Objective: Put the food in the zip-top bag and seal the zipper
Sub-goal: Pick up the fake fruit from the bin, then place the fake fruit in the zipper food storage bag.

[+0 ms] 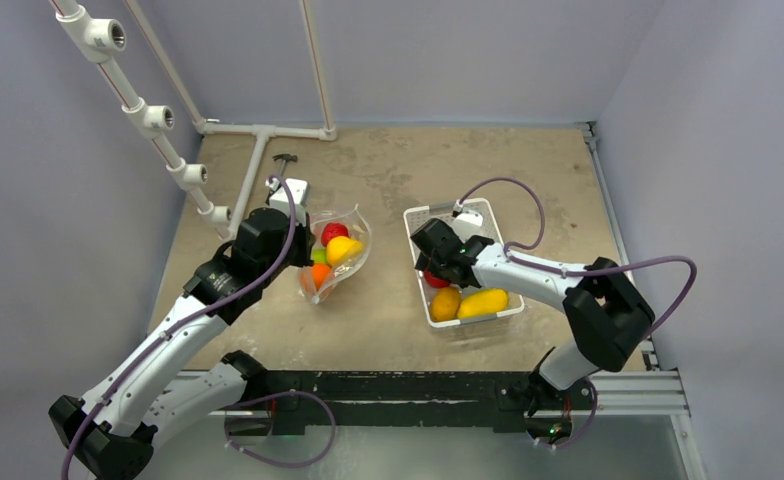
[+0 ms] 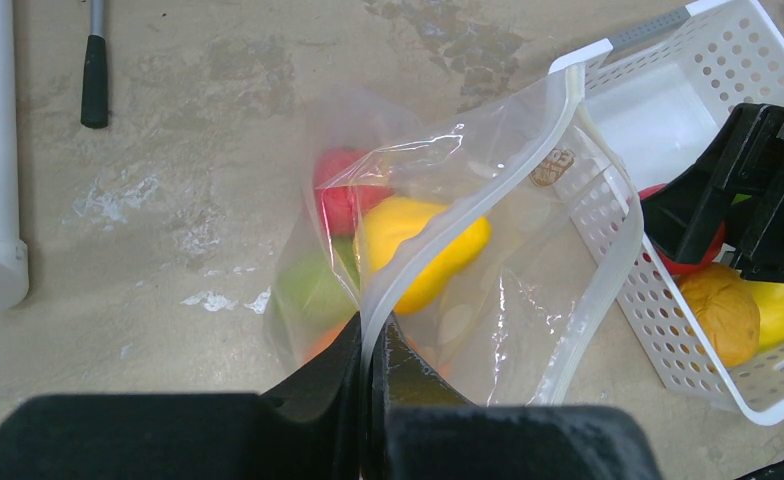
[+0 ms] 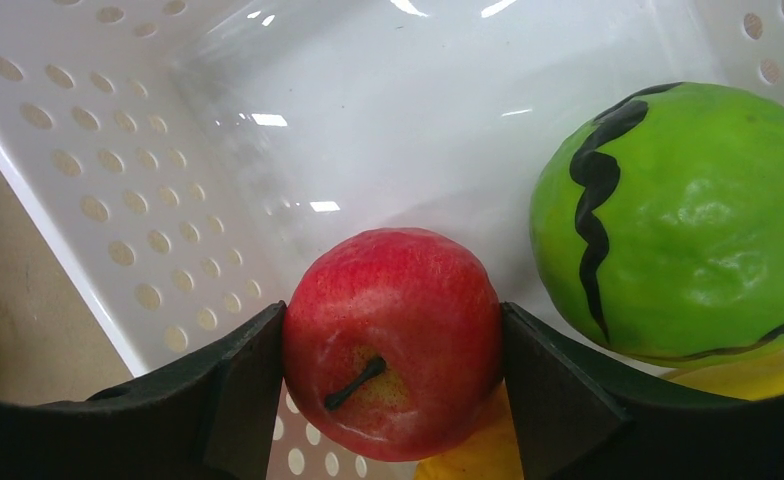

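The clear zip-top bag [image 1: 336,258] lies left of centre, holding red [image 1: 334,232], yellow [image 1: 345,248], green and orange food. My left gripper [image 2: 373,340] is shut on the zipper [image 2: 438,225], holding the bag's mouth wide. The white basket [image 1: 470,212] stands to the right. Inside it, my right gripper [image 3: 393,345] has both fingers pressed against a red apple [image 3: 398,290]. A green fruit with black stripes [image 3: 688,220] sits beside the apple. An orange fruit [image 1: 446,303] and a yellow one [image 1: 483,302] lie at the basket's near end.
A white pipe frame [image 1: 138,105] runs along the left and back of the table. A black-handled tool [image 1: 284,158] lies behind the bag. The basket's perforated wall [image 3: 118,200] stands close on the left of my right fingers.
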{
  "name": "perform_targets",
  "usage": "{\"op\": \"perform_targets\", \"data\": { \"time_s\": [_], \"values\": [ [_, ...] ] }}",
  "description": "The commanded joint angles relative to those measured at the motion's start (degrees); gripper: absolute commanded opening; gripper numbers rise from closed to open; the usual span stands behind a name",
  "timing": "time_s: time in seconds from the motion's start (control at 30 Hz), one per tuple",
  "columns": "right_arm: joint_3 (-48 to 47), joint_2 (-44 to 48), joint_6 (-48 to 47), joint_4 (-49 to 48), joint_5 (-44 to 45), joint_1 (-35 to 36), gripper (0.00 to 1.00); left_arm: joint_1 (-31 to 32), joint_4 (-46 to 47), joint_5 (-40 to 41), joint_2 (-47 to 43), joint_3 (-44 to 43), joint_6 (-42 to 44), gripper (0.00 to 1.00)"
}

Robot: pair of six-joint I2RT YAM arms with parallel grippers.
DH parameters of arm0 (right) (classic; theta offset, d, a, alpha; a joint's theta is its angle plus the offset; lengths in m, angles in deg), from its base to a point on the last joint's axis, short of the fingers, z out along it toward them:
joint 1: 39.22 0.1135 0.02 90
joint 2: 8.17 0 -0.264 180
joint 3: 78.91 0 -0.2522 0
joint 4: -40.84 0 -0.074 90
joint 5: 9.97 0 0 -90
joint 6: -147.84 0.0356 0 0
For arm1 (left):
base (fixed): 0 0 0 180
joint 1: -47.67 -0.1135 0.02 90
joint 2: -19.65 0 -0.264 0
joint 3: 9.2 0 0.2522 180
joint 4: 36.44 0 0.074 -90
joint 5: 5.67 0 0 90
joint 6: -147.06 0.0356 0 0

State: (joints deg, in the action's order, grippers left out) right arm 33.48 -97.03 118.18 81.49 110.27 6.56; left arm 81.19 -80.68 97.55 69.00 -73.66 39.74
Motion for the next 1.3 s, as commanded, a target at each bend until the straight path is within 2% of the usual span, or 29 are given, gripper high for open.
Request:
{"op": "perform_targets", "data": {
  "time_s": [0.0,0.17,0.47,0.63,0.9,1.03,1.2,1.27],
  "values": [
    [-1.52,1.59,-1.01,0.0,1.02,-0.03,0.21,0.0,2.09,-0.47,-0.39,0.31,0.71,0.0],
    [-4.07,3.42,-1.19,2.39,2.12,-0.01,0.0,0.0,2.09,-0.47,-0.46,0.29,0.7,0.0],
    [-10.17,6.56,-3.19,4.66,5.16,0.01,0.0,-0.03,2.1,-0.46,-0.47,0.34,0.71,0.0],
    [-13.47,8.63,-7.5,2.59,3.03,0.16,0.0,0.05,2.09,-0.44,-0.39,0.31,0.73,0.0],
    [-15.61,15.89,-18.18,-7.4,-5.19,0.42,0.0,-0.02,2.11,-0.56,-0.07,0.32,0.77,0.0],
    [-14.5,20.1,-23.34,-14.65,-13.68,0.45,0.0,0.0,2.15,-0.56,-0.19,0.29,0.69,0.0],
    [-14.27,20.97,-27.17,-20.17,-22.52,1.59,0.0,0.0,2.19,-0.6,-0.15,0.32,0.72,0.0],
    [-14.82,20.14,-27.77,-21.42,-23.17,3.13,0.0,0.03,2.18,-0.63,-0.12,0.3,0.71,0.0]
  ]
}}
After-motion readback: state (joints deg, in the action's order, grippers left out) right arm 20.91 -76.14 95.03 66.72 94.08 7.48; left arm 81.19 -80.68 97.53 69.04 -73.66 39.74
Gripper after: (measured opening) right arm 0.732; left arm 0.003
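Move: My right fingers already grip the red apple in the bin; the mouth of the zip-top bag is roughly 18 cm to the left, 2 cm ahead and 10 cm higher. Near the apple, the watermelon sits some 9 cm to its right and 2 cm farther out, the orange mango 6 cm back and 2 cm right, about level in height. From my left hand, the apple lies about 26 cm right, 3 cm ahead and 16 cm below. I keep my grip on the apple and, starting slowly then speeding up, lift it about 26 cm out of the bin, drifting some 7 cm left to the bag's side, mostly late in the climb. My right fingers swing up from steeply down towards level, roughly 30 degrees, as the hand rolls left side up and turns counter-clockwise. My left hand stays still, holding the bag's edge shut in its fingers. ##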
